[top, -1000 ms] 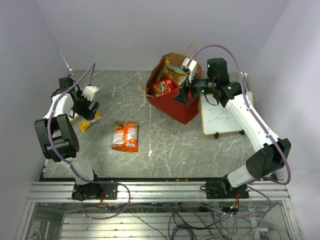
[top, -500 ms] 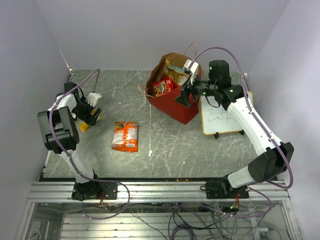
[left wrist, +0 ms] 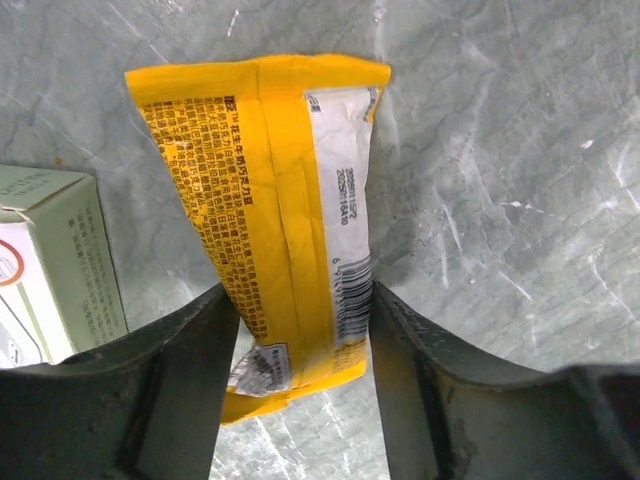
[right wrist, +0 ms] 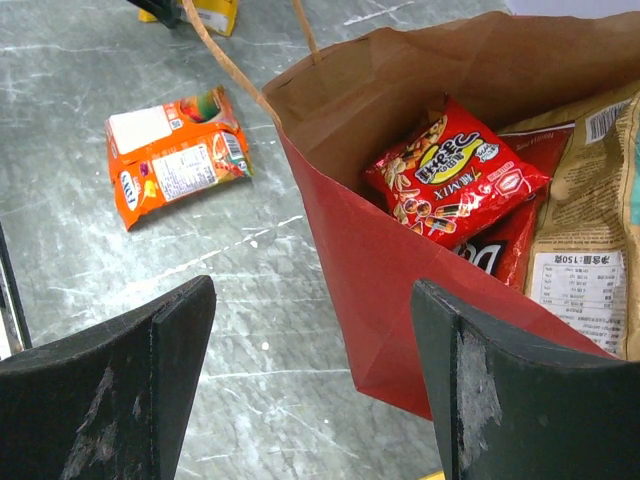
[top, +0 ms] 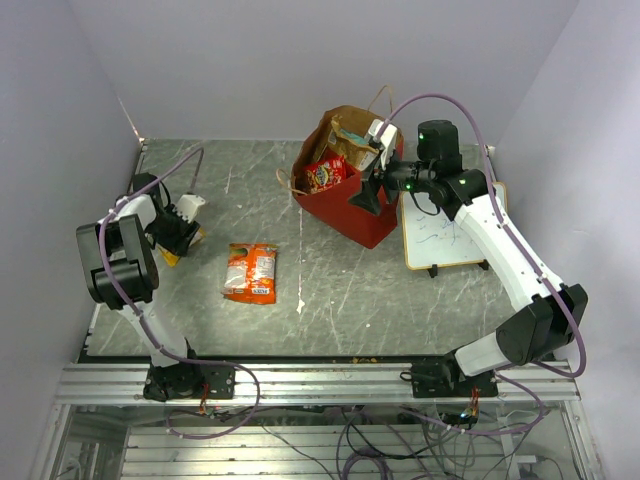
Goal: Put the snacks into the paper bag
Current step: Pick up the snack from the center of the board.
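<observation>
The paper bag (top: 345,218) stands upright at the back, red outside and brown inside; it also shows in the right wrist view (right wrist: 350,270). It holds a red packet (right wrist: 455,170) and a kraft pouch (right wrist: 590,235). My right gripper (top: 366,192) is open and empty beside the bag's near right wall, which sits beyond the fingers (right wrist: 312,290). An orange packet (top: 251,272) lies flat mid-table. My left gripper (top: 180,232) is low at the far left, its fingers pressed on both long edges of a yellow packet (left wrist: 290,200), whose near end curls up off the table.
A pale green-white carton (left wrist: 50,270) lies just left of the yellow packet. A wood-framed whiteboard (top: 445,235) lies right of the bag, under my right arm. One of the bag's paper handles (right wrist: 235,70) hangs over its left rim, the other stands up at the back right rim.
My left gripper has moved down and toward the near side onto the yellow packet. My right gripper shifted only slightly beside the bag and stays open.
</observation>
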Robot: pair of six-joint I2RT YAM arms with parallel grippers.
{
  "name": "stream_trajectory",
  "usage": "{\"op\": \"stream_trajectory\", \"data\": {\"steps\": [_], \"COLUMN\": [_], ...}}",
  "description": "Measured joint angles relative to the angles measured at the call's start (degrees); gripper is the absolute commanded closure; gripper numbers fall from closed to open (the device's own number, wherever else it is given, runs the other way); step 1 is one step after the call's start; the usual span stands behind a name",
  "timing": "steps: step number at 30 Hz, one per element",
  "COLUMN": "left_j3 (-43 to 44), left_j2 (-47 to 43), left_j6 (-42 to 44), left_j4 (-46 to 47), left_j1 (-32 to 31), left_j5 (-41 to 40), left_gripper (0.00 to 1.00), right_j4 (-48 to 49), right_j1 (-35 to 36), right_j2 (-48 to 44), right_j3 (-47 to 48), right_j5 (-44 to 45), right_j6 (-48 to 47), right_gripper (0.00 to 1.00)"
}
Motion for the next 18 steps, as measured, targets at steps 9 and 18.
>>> {"op": "stream_trajectory", "data": {"steps": [9,18], "left_j3": [-3.8,-4.4], "left_j2": [-4.3,-14.6], "left_j6": [0.3,-1.9], "left_j4": [-0.6,-3.2], "left_j1": [-0.2,-3.6], "left_j5": [1.4,8.2], "left_gripper": [0.56,0.63], "right_j4": [0.9,5.4], "right_j1": [0.0,0.0], "right_j2": [0.0,-0.5], "right_j3": [-0.9,-4.9], "right_j5": [-1.0,-4.9], "right_j6": [0.3,3.6], "right_gripper": [0.2,0.21]}}
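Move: The yellow snack lies between the left hand's open fingers, its middle about 2 cm ahead, 2 cm right and 1 cm below. The small box stands some 8 cm left and 4 cm ahead of that hand, at about its height; the orange snack is roughly 20 cm right and 7 cm back, about 1 cm lower. From the right hand the yellow snack is around 54 cm left, 3 cm ahead and 29 cm below. The left fingers close, pinching the yellow snack, as the hand slips back, then lifts about 6 cm and swings right. ##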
